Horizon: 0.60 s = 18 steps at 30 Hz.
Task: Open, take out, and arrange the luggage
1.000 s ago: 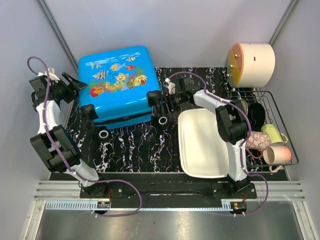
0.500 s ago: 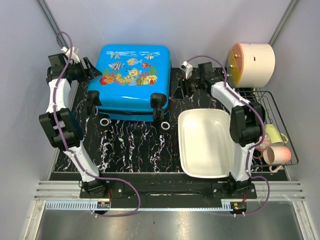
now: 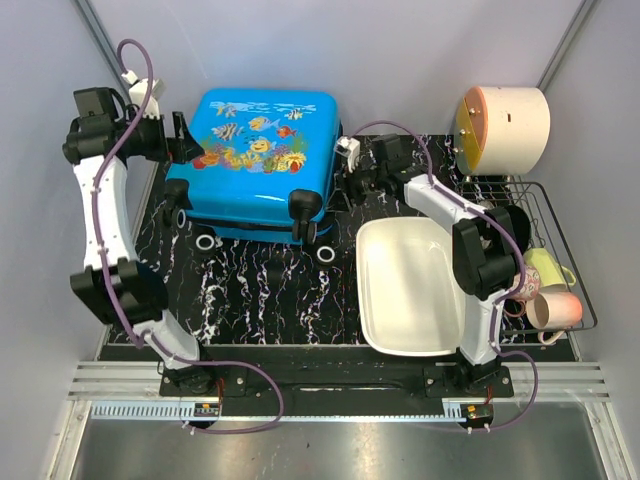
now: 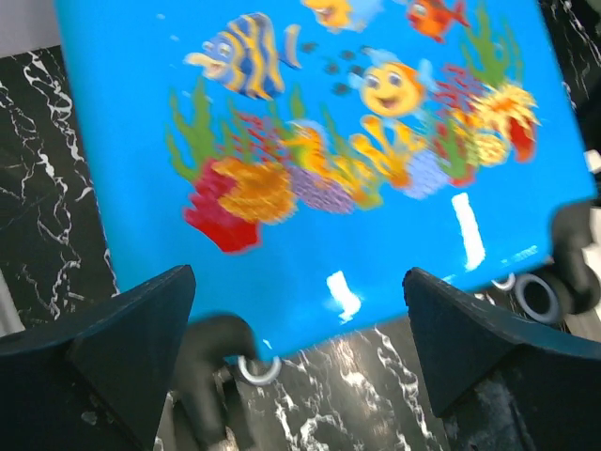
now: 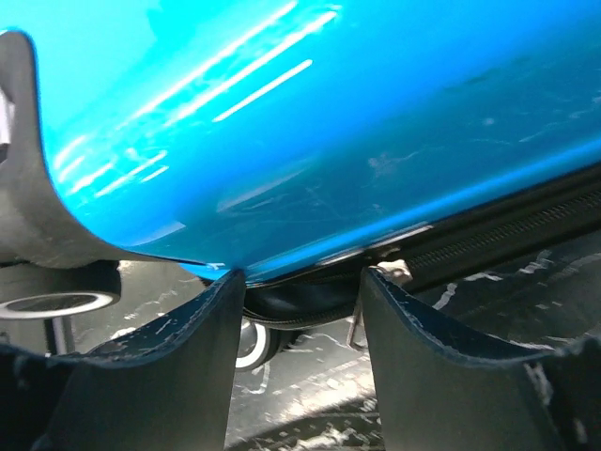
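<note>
The luggage is a bright blue hard-shell suitcase with a cartoon fish print, lying flat and closed at the back of the black marbled mat, wheels toward me. My left gripper hovers at its left edge, jaws open wide. In the left wrist view the luggage fills the frame beyond the left gripper, with nothing between the fingers. My right gripper is at the luggage's right side. In the right wrist view the right gripper stands open, fingertips against the lower rim of the blue shell, the black zip seam in the gap.
A white rectangular basin lies on the mat at the right. A wire rack with mugs stands at the far right, a cream drum-shaped thing behind it. Grey walls close in on the left, back and right.
The luggage has slid back and to the right and turned squarer to the table. My left gripper has opened wider at its left edge. My right gripper has come left against its right side.
</note>
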### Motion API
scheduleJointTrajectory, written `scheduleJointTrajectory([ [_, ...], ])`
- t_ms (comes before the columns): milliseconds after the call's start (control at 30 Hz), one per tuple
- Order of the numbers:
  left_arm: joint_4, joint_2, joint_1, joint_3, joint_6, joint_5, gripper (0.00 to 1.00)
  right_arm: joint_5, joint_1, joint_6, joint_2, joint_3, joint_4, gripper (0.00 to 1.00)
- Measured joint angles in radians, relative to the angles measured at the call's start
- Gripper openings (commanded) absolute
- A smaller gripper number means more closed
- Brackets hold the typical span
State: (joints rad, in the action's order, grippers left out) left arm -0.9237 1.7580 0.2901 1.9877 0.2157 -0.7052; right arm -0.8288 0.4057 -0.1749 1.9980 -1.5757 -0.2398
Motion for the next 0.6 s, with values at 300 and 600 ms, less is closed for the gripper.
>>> scheduleJointTrajectory([
  [300,-0.122,-0.334,-0.009,-0.309,0.124,-0.041,0.96,0.071,0.204,0.138,-0.011,0.033,0.092,0.59],
  [600,-0.164,-0.531,-0.105,-0.618,0.168,-0.055,0.95,0.148,0.275,0.261,-0.134,0.089,0.14,0.59],
])
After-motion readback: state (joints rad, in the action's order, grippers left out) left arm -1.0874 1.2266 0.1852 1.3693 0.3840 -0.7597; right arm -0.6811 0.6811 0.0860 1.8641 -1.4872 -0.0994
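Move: The blue luggage lies flat, its middle about 17 cm left and 7 cm ahead of my right hand, a few centimetres lower; its near-right wheels are some 8 cm left and 5 cm back. The white tray is roughly 18 cm right and 18 cm back. From my raised left hand, those near-right wheels lie some 24 cm right, 7 cm back and 20 cm down; the near-left wheels are about 5 cm back, 2 cm left and 17 cm down. With my right fingers part open against the luggage's right side by the near corner, I push along to the left and back, about 12 cm left, then lift some 4 cm and ease slightly right, coming free. Meanwhile I sweep my open left hand back about 17 cm and to the right, first rising a little and then sinking, off the top towards the near-right wheels, turning it clockwise. ##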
